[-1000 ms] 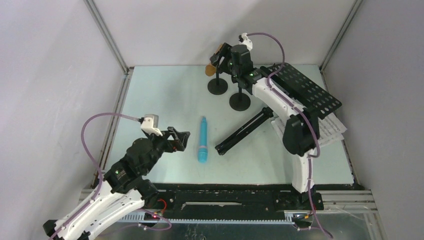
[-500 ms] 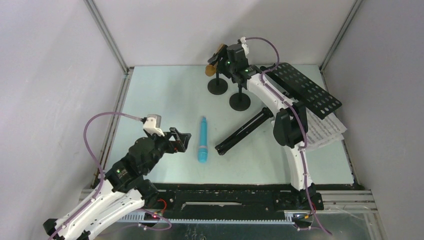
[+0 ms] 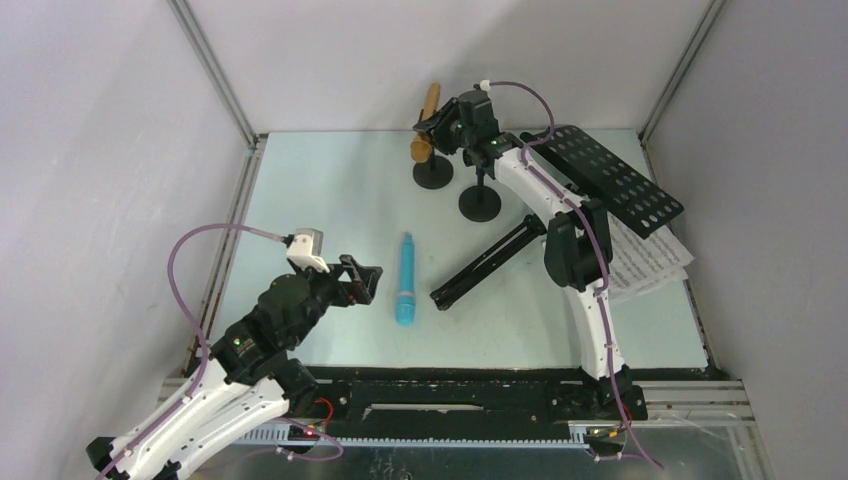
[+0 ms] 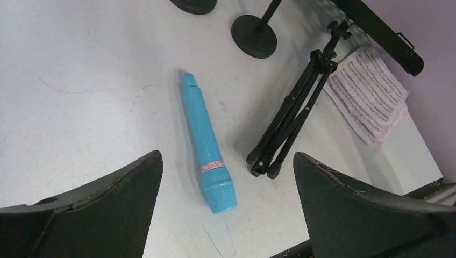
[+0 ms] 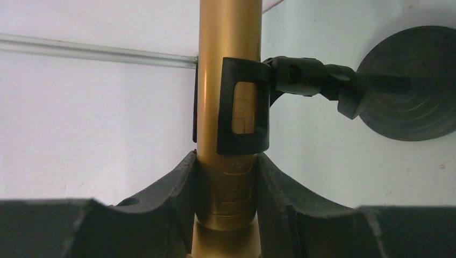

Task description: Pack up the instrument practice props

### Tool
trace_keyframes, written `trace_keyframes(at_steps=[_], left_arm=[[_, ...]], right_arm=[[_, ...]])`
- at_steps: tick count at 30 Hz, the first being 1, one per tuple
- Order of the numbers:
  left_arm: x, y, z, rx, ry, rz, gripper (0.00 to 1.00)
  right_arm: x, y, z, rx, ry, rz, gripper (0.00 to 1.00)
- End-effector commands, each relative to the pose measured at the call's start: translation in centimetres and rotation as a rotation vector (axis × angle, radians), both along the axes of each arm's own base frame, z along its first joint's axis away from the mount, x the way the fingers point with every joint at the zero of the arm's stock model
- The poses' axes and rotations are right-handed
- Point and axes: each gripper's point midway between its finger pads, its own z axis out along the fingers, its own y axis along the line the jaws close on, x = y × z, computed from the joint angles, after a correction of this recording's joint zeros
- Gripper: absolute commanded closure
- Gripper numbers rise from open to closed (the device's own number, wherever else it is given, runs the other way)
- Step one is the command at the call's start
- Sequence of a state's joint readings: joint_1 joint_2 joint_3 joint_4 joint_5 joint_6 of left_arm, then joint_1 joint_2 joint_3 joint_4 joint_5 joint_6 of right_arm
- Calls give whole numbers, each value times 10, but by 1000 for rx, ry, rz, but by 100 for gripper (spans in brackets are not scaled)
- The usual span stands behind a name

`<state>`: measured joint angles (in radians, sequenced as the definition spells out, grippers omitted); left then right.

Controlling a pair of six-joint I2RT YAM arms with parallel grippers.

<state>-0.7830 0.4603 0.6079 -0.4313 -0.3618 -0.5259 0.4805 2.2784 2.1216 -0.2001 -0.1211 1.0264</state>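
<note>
The tan microphone [image 3: 430,100] [image 5: 229,43] sits tilted in the black clip [image 5: 244,105] of the far clip holder [image 3: 434,174]. My right gripper [image 3: 440,135] [image 5: 227,183] is shut on its body just below the clip, a finger pressed to each side. A second clip holder [image 3: 480,203] stands beside it with nothing in it. The light-blue microphone [image 3: 405,280] [image 4: 207,145] lies flat mid-table. My left gripper [image 3: 362,281] [image 4: 227,157] hovers open just left of it, holding nothing. The black music rack lies on its side, with perforated desk [image 3: 615,180], folded tripod legs [image 3: 490,262] [image 4: 293,121] and sheet-music pages [image 3: 655,262] [image 4: 367,91].
Grey enclosure walls with metal corner posts [image 3: 215,75] close in the pale table on three sides. A black rail [image 3: 450,395] runs along the near edge by the arm bases. The rack's desk overhangs the pages near the right wall.
My right gripper has narrowed from wide open onto the tan microphone, which now stands more upright in its clip. The left arm and the light-blue microphone have not moved.
</note>
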Motion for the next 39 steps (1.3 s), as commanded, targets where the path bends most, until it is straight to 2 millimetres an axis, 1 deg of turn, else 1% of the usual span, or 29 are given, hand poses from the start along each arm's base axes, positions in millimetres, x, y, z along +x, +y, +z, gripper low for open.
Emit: trace_keyframes(at_steps=[1,5,8,11,17,18,19,21,22,23,26,30,34,39], left_arm=[[2,-1,-4,-1,7,5,2],[1,-1,-2,-1,6,4,2],[0,1,1,-5,1,6,2],[-1,3,6,-14,-6,8,2],[-5,4,19,-32,-22,-5,2],[-6,3,20,-31,-21,-9,2],[-6,3,22,-34,-22,-11,2],[-8,3,24,-36,-22,-18,2],[-8,3,24,-38,-21,-21,2],[-9,3,25,-39,-19,-24,2],[-11,1,26,-46,-17,-38,2],[-15,-2,31,-53,-16,-65,2],[-18,-3,39,-57,-17,-79,2],[-21,-1,44,-61,-19,-84,2]], right_arm=[[-13,17,72,124,-166,69,73],[-32,17,106,167,-247,92,89],[-53,16,131,192,-301,116,96],[-75,11,145,197,-330,130,100],[-125,-1,155,151,-363,137,100],[-134,-3,154,141,-364,131,100],[-142,-7,147,122,-356,125,100],[-159,-16,146,98,-364,107,100],[-167,-20,142,85,-362,99,100],[-177,-25,144,82,-369,90,100],[-197,-36,130,43,-356,53,100],[-219,-33,111,40,-329,46,100],[-225,-24,100,92,-295,20,100],[-222,-8,103,181,-288,-16,100]])
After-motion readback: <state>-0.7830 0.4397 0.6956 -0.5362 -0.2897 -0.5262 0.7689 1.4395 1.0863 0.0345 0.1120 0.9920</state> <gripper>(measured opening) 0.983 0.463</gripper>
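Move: The right fingers already hold the gold microphone on its stand. The clear spot it is bound for lies about 22 cm back and 3 cm right of that hand, some 18 cm below. The empty stand is about 6 cm back and 13 cm right, the blue microphone 29 cm back and 4 cm left, the folded stand's legs 24 cm back and 15 cm right. The gold microphone is about 40 cm ahead and 12 cm right of the left hand. Keep the right gripper shut on the gold microphone just behind its clip and draw it, stand and all, some 24 cm back towards the robot, arching up about 6 cm and then sinking most of that again, into the gap between the blue microphone and the folded stand. Let the open left gripper ease back and up a couple of centimetres. ##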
